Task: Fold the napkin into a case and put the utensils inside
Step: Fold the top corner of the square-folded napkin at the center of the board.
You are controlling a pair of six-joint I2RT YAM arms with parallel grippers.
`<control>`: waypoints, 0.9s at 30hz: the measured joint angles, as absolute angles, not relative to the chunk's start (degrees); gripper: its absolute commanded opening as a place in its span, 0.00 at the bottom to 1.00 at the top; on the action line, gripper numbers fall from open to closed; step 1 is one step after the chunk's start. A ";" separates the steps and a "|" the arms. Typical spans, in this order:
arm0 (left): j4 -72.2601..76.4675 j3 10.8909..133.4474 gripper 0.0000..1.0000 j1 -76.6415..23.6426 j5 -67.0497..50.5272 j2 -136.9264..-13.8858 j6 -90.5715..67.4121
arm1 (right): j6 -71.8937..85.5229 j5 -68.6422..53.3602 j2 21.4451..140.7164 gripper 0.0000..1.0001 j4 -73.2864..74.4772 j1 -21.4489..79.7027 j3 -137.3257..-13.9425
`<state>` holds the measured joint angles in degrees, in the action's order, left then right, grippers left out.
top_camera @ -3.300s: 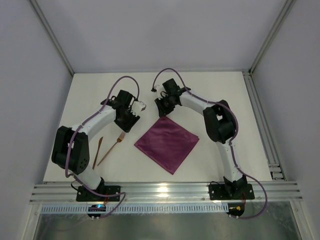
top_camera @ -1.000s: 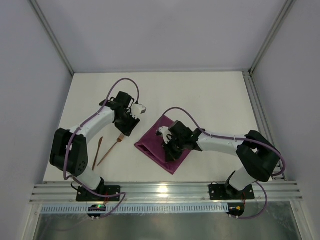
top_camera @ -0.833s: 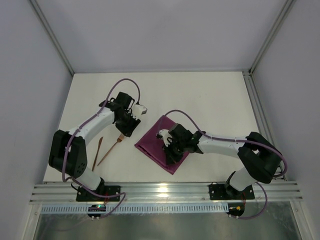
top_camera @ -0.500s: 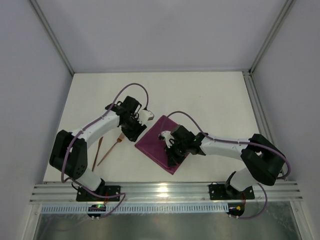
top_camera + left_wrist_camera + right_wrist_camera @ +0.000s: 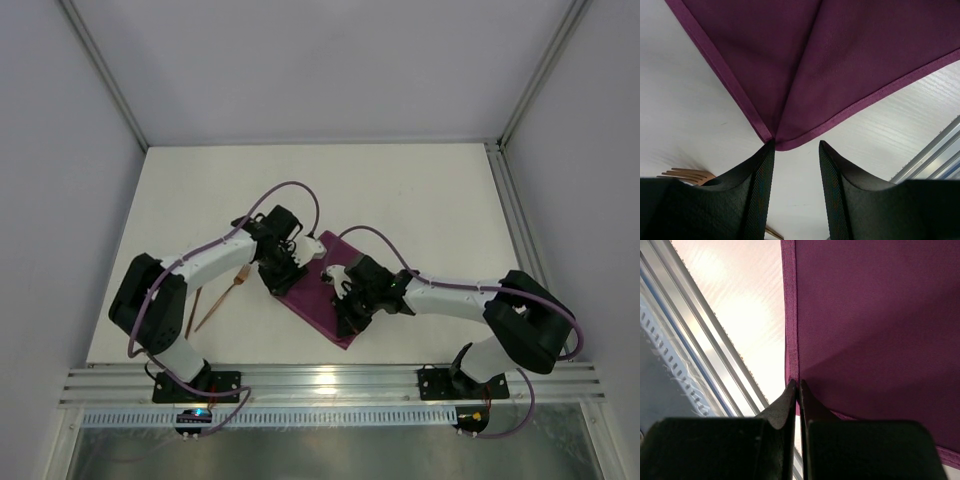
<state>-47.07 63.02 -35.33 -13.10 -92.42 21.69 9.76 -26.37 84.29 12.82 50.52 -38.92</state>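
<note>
The plum napkin lies folded over on the white table between the two arms. My right gripper rests on it, and in the right wrist view my right gripper is shut on the napkin's hem. My left gripper is at the cloth's left corner. The left wrist view shows my left gripper open, the napkin's corner just at its left fingertip and bare table between the jaws. The copper fork and another slim utensil lie to the left. The fork's tines show beside my left fingers.
An aluminium rail runs along the near table edge, close to the napkin's near corner, and also appears as the rail in the right wrist view. A frame rail borders the table's right side. White walls enclose the back and sides.
The right gripper has moved to the napkin's near corner. The left arm has swung right to the napkin's left corner.
</note>
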 measured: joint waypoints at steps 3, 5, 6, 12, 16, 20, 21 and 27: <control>-46.92 62.67 0.43 -35.35 -13.28 -93.67 21.69 | 10.55 -26.39 84.27 0.04 12.03 50.52 -38.28; -46.74 62.46 0.43 -35.38 -13.28 -94.30 21.69 | 10.96 -26.39 84.23 0.04 11.94 50.52 -38.22; -46.61 62.35 0.43 -35.40 -13.28 -94.59 21.69 | 11.16 -26.39 84.16 0.04 11.79 50.52 -38.17; -45.50 61.89 0.43 -35.62 -12.88 -95.94 21.69 | 12.27 -26.37 82.26 0.04 10.44 50.52 -36.80; -44.51 61.69 0.42 -35.90 -11.53 -97.56 21.67 | 12.88 -26.33 82.28 0.08 8.84 50.52 -35.11; -43.33 61.01 0.42 -36.07 -10.24 -98.80 21.67 | 13.63 -26.28 82.28 0.13 7.73 50.52 -33.76; -43.16 60.90 0.42 -36.10 -10.09 -98.91 21.65 | 13.80 -26.28 82.28 0.15 7.68 50.52 -33.67; -42.81 60.80 0.41 -36.16 -9.56 -98.94 21.67 | 14.74 -26.15 82.06 0.37 7.35 50.52 -33.52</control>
<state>-42.81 60.80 -36.16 -9.56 -98.94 21.67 14.74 -26.15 82.06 7.35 50.52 -33.52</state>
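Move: About 5 cm below the left hand and 1 cm to its left lies the napkin's left corner. The fork head is some 8 cm to the hand's left and 4 cm forward, and the napkin's far corner some 13 cm forward and 11 cm right. The right hand, low over the cloth, has the napkin's near corner about 2 cm back, 1 cm right and 2 cm below; from that hand the left corner is about 9 cm forward and 15 cm left. Sinking almost straight down by about 4 cm, the left hand brings its still half-open fingers astride the napkin's left corner, tips coming down at the cloth, and halts there. Meanwhile the right hand, its fingers shut at first, eases roughly 1 cm back and to the right towards the near corner and opens to about a third, a finger to either side of that corner. ##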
